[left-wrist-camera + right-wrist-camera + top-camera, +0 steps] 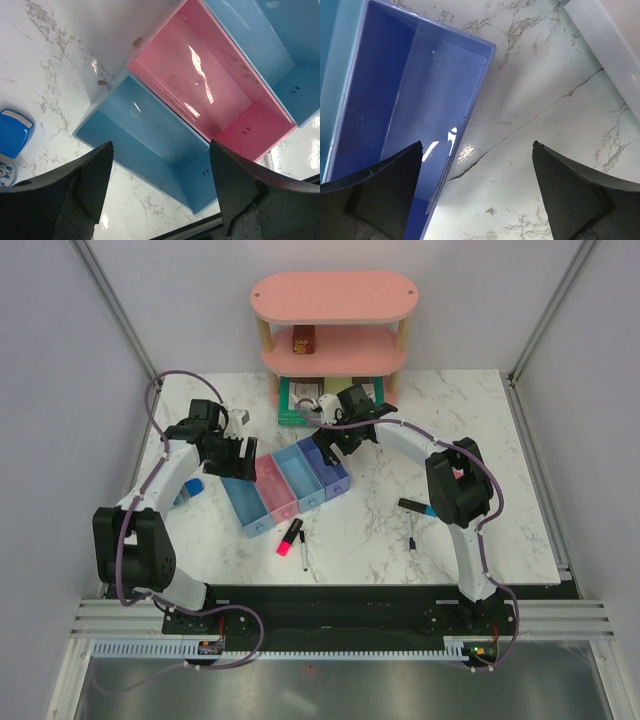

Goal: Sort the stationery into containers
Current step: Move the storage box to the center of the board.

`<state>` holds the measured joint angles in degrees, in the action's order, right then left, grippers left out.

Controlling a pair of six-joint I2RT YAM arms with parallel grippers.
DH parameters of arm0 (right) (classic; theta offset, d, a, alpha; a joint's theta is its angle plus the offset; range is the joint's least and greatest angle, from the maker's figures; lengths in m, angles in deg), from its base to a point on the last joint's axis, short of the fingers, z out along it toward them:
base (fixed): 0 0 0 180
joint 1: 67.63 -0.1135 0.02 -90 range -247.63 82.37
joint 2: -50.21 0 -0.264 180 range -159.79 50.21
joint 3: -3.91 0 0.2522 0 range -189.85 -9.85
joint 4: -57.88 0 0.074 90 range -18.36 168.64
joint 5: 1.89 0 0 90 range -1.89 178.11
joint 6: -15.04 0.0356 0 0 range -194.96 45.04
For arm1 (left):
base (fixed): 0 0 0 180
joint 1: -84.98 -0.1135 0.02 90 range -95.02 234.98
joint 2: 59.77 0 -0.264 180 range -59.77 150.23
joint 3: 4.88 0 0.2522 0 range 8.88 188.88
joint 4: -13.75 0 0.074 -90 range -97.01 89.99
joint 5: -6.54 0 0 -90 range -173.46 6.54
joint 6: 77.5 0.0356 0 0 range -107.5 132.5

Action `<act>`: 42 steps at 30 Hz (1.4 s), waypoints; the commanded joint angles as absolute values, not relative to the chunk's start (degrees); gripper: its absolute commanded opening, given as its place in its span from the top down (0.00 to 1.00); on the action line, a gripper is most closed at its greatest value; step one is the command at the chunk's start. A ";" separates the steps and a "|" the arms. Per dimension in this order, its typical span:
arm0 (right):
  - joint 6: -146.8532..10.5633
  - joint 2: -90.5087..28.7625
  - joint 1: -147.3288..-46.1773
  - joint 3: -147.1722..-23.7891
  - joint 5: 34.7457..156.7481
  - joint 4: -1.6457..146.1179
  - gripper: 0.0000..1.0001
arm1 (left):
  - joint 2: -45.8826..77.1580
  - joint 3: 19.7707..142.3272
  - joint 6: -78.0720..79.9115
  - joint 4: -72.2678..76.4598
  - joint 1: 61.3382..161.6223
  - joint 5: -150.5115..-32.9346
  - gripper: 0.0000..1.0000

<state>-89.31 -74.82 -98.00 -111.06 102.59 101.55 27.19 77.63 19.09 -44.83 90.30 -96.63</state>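
The containers (285, 487) are a slanted row of joined trays on the marble table: light blue (150, 145), pink (210, 90), light blue (270, 50) and purple-blue (395, 90). What shows of their insides is bare. My left gripper (235, 453) (160, 145) hangs open and empty above the leftmost tray's end. My right gripper (335, 440) (476, 145) is open and empty over the purple-blue tray's outer edge. A pink highlighter (288, 538) and a thin pen (302, 550) lie in front of the trays. To the right lie a black-and-blue highlighter (417, 506) and another pen (411, 538). The blue-and-white object (190, 490) (12, 132) lies left of the trays.
A pink oval shelf (335, 295) stands at the back, with a brown box (302, 338) on its middle level and green books (293, 405) at its foot. Metal frame posts rise at both back corners.
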 commanded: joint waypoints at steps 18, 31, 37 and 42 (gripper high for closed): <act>-89.29 -75.65 -97.86 -110.57 97.95 98.97 0.02 | 40.77 82.44 16.81 -39.56 99.39 -95.51 0.19; -89.11 -72.40 -97.25 -104.78 92.59 97.04 0.02 | 51.14 93.60 17.16 -40.52 105.72 -93.13 0.19; -87.53 -70.12 -95.31 -102.66 89.26 96.16 0.02 | 55.89 98.43 17.60 -41.23 108.18 -92.08 0.18; -86.91 -68.27 -93.99 -101.61 86.18 96.07 0.02 | 59.06 103.27 17.60 -42.11 109.94 -91.81 0.18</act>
<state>-88.19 -72.51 -94.81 -102.31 90.04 97.75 56.57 98.77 18.30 -42.07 107.94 -91.01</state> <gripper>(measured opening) 0.982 0.818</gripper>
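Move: Some 8 cm to the left hand's right, 3 cm back and 9 cm below lies the middle of the storage box; its pink section is about 5 cm right and 3 cm back. The black-and-pink marker sits roughly 14 cm back and 8 cm right, the blue-lidded jar 15 cm left and 4 cm back. From the right hand, the box's middle is about 9 cm left, 5 cm back and 4 cm lower, the books some 14 cm ahead. Sinking and swinging right, the open left hand comes down into the storage box's pink section, then carries on right and forward with one finger at the wall shared with the light-blue end section, about 12 cm right in all. The open right hand, still straddling the dark-blue section's outer wall, mostly waits, dips, then draws about 6 cm right, turning some 10 degrees clockwise. ##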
